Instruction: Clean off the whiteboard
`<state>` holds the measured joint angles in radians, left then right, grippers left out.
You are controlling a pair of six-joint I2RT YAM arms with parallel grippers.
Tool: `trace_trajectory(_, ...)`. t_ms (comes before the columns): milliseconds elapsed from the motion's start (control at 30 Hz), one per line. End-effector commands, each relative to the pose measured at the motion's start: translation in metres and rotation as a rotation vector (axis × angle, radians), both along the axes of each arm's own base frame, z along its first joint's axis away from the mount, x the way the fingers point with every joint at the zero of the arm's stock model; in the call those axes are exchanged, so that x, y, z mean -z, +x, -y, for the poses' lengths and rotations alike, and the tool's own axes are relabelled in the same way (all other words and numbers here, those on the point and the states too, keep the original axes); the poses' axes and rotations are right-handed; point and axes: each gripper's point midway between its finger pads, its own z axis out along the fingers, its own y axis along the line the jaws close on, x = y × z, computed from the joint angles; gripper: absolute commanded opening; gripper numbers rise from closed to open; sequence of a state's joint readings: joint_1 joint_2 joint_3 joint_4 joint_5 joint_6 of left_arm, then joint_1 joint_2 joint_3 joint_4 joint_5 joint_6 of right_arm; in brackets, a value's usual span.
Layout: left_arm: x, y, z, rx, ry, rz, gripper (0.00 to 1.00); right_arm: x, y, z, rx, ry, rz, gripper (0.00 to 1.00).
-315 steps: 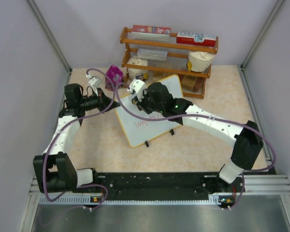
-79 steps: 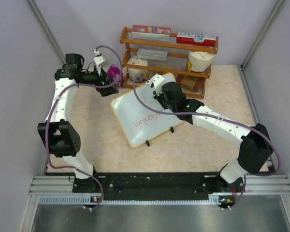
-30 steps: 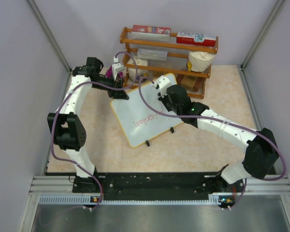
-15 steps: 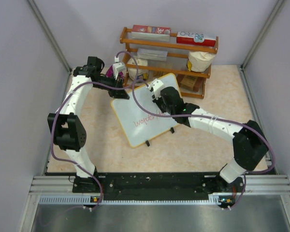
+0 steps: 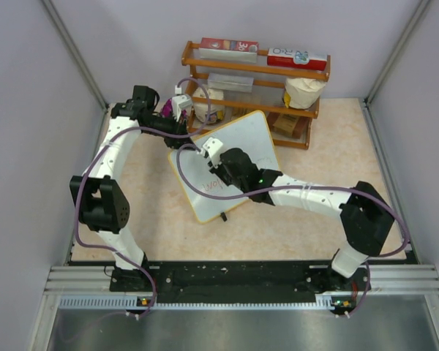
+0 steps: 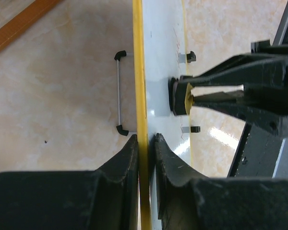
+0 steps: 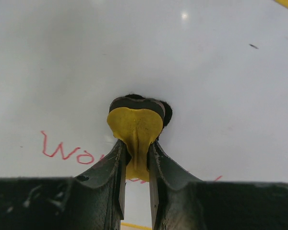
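Observation:
The whiteboard (image 5: 247,137), white with a yellow frame, lies slanted in the middle of the table, with red writing (image 5: 209,187) near its lower edge. My left gripper (image 5: 183,136) is shut on the board's far left corner; in the left wrist view its jaws (image 6: 145,137) pinch the yellow frame (image 6: 138,57). My right gripper (image 5: 221,172) is shut on a yellow eraser (image 7: 136,125), whose black felt presses against the whiteboard (image 7: 206,57) just above the red writing (image 7: 62,151). The left wrist view shows the eraser (image 6: 181,97) edge-on against the board.
A wooden shelf (image 5: 254,70) with boxes and bags stands right behind the board. A purple object (image 5: 168,110) sits by the left gripper. A wire stand with black feet (image 6: 119,93) juts from the board's back. Grey walls close in left, right and behind.
My right gripper has slid the eraser from the board's upper right down and left toward the red writing. The left gripper has taken hold of the corner.

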<state>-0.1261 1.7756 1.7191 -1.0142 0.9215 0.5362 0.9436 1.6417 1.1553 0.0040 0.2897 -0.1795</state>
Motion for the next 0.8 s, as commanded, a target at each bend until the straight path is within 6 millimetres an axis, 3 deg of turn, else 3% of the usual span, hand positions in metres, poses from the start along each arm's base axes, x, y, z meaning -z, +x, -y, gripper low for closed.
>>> trace_trajectory(0, -0.021, -0.002, 0.015, 0.065, -0.020, 0.140, 0.00, 0.007, -0.019, -0.039, -0.085, 0.042, -0.044, 0.00)
trace_trajectory(133, -0.020, -0.002, 0.015, 0.069, -0.011, 0.145, 0.00, 0.009, -0.016, -0.036, -0.061, 0.017, -0.024, 0.00)
trace_trajectory(267, -0.018, -0.002, 0.015, 0.077, 0.004, 0.157, 0.00, 0.004, -0.004, -0.019, -0.020, 0.015, -0.003, 0.00)
trace_trajectory(400, -0.017, -0.002, 0.014, 0.077, 0.011, 0.159, 0.00, -0.001, 0.022, 0.019, 0.071, 0.010, 0.011, 0.00)
trace_trajectory(633, -0.016, -0.005, 0.014, 0.087, 0.010, 0.163, 0.00, 0.002, 0.048, 0.086, 0.196, -0.018, 0.028, 0.00)
trace_trajectory(767, -0.014, -0.005, 0.013, 0.087, 0.019, 0.163, 0.00, 0.006, 0.054, 0.113, 0.246, -0.034, 0.033, 0.00)
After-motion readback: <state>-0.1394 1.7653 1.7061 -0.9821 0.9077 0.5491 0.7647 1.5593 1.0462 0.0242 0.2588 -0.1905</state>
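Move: The pinched eraser is against the whiteboard's face; the board's right edge, towards which it is taken, lies about 14 cm to the right hand's right and 6 cm farther out, at nearly the same height. The red word lies just below the eraser, its middle roughly 4 cm right, 1 cm back and 3 cm lower. From the left hand, that right edge is some 21 cm to the right, 2 cm ahead and 6 cm lower. Keeping its pinch on the eraser, the right hand finishes a short stroke of nearly 2 cm to the left, then turns back and wipes along the board above the red word towards the right edge, some 9 cm right and 5 cm forward, gaining speed and staying almost level while the wrist swings about 10 degrees clockwise. The left hand keeps the board's upper left edge pinched and holds practically still, steadying the board against the rubbing. ##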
